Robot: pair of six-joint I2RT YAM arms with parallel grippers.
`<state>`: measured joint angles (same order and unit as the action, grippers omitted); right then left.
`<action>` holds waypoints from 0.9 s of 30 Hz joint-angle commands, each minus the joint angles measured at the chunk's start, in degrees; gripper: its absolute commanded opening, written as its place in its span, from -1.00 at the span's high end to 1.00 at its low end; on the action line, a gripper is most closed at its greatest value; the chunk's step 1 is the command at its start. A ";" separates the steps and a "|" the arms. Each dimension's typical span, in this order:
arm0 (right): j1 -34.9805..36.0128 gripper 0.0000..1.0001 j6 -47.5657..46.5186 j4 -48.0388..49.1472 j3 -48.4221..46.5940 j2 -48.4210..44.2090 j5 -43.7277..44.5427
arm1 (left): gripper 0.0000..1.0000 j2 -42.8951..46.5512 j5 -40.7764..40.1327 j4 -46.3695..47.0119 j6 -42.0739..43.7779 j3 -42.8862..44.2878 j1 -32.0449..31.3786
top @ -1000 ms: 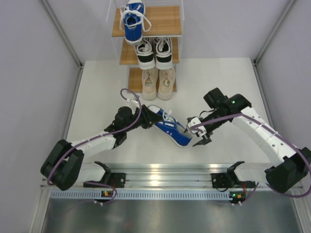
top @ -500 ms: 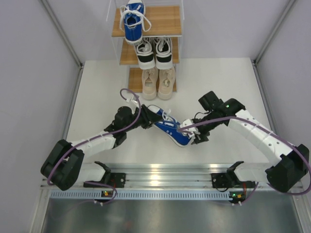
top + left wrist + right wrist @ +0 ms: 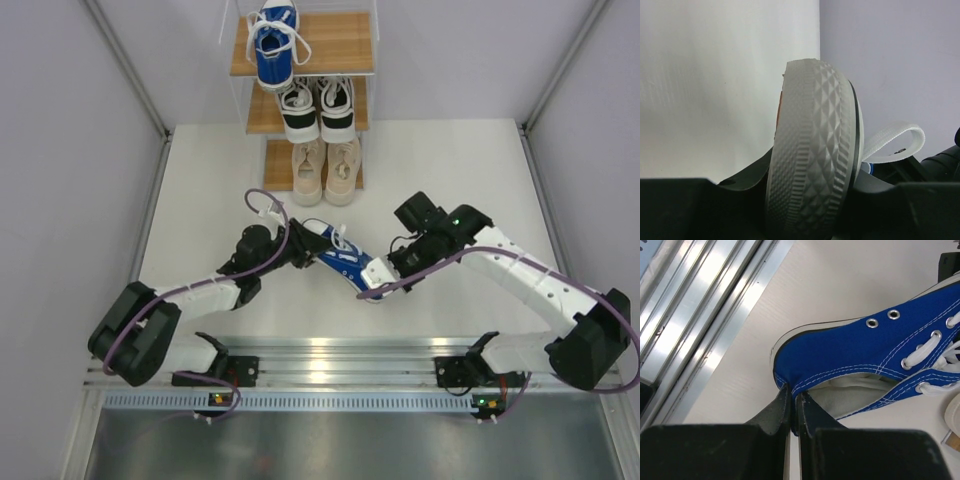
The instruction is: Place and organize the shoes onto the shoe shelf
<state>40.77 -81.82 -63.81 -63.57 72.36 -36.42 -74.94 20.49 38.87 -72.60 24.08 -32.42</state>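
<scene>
A blue shoe with white laces hangs between both arms at mid-table. My left gripper is shut across its toe end, and the ribbed grey sole fills the left wrist view between the jaws. My right gripper is shut on the rim of the blue shoe's heel opening. The shoe shelf stands at the back. It holds one blue shoe on top, the black-and-white pair in the middle and the beige pair at the bottom.
A metal rail runs along the near edge by the arm bases. Grey walls with slanted frame posts close in both sides. The right half of the shelf's top board is bare wood.
My right gripper moved left to the blue shoe's heel and closed on its rim. The shoe and left gripper stayed almost in place.
</scene>
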 commanded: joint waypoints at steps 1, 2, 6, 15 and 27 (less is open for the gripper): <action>0.89 1.00 -2.03 -1.31 -6.46 0.16 -0.13 | 0.49 2.95 -0.10 11.79 -7.48 2.72 0.52; 0.63 1.00 -1.42 -1.58 -7.87 -0.02 -0.75 | 0.33 3.74 -0.10 9.66 -4.69 3.17 0.69; -1.66 1.00 1.92 -2.28 -18.48 -0.02 -2.95 | -0.45 12.15 -3.51 -8.42 6.22 7.64 2.36; -3.25 1.00 8.61 2.02 -35.81 1.73 0.03 | -0.87 27.20 -18.37 -46.06 30.49 20.30 5.53; -2.02 1.00 4.74 0.62 -55.32 7.79 8.64 | -0.88 42.41 -25.76 -51.97 33.93 15.57 5.53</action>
<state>38.13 -73.08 -68.60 -112.46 78.91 -31.29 -34.17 -2.83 -11.33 -40.27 40.88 -26.98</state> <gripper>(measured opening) 0.023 0.940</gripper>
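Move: The right hand pinches the blue shoe's heel. The empty spot beside the shelved blue shoe on the top board lies about 35 cm ahead, 10 cm left and 20 cm above; that shelved shoe is level with the spot, some 12 cm left of it. The right-hand black shoe on the middle board is roughly 34 cm ahead of the hand, 9 cm left and 5 cm up. From the left hand, still gripping the toe end, the spot is about 24 cm ahead, 3 cm right and 20 cm up. The right hand keeps its pinch on the blue shoe's heel and carries it steeply up, about 25 cm, and some 8 cm forward towards the shelf's top board, while its down-pointing fingers swing up and turn a little clockwise. The left hand opens wide at once and lets go of the toe end, rising some 15 cm before it swings about as far left, away from the shoe, with its fingers tipping up and turning counter-clockwise. ##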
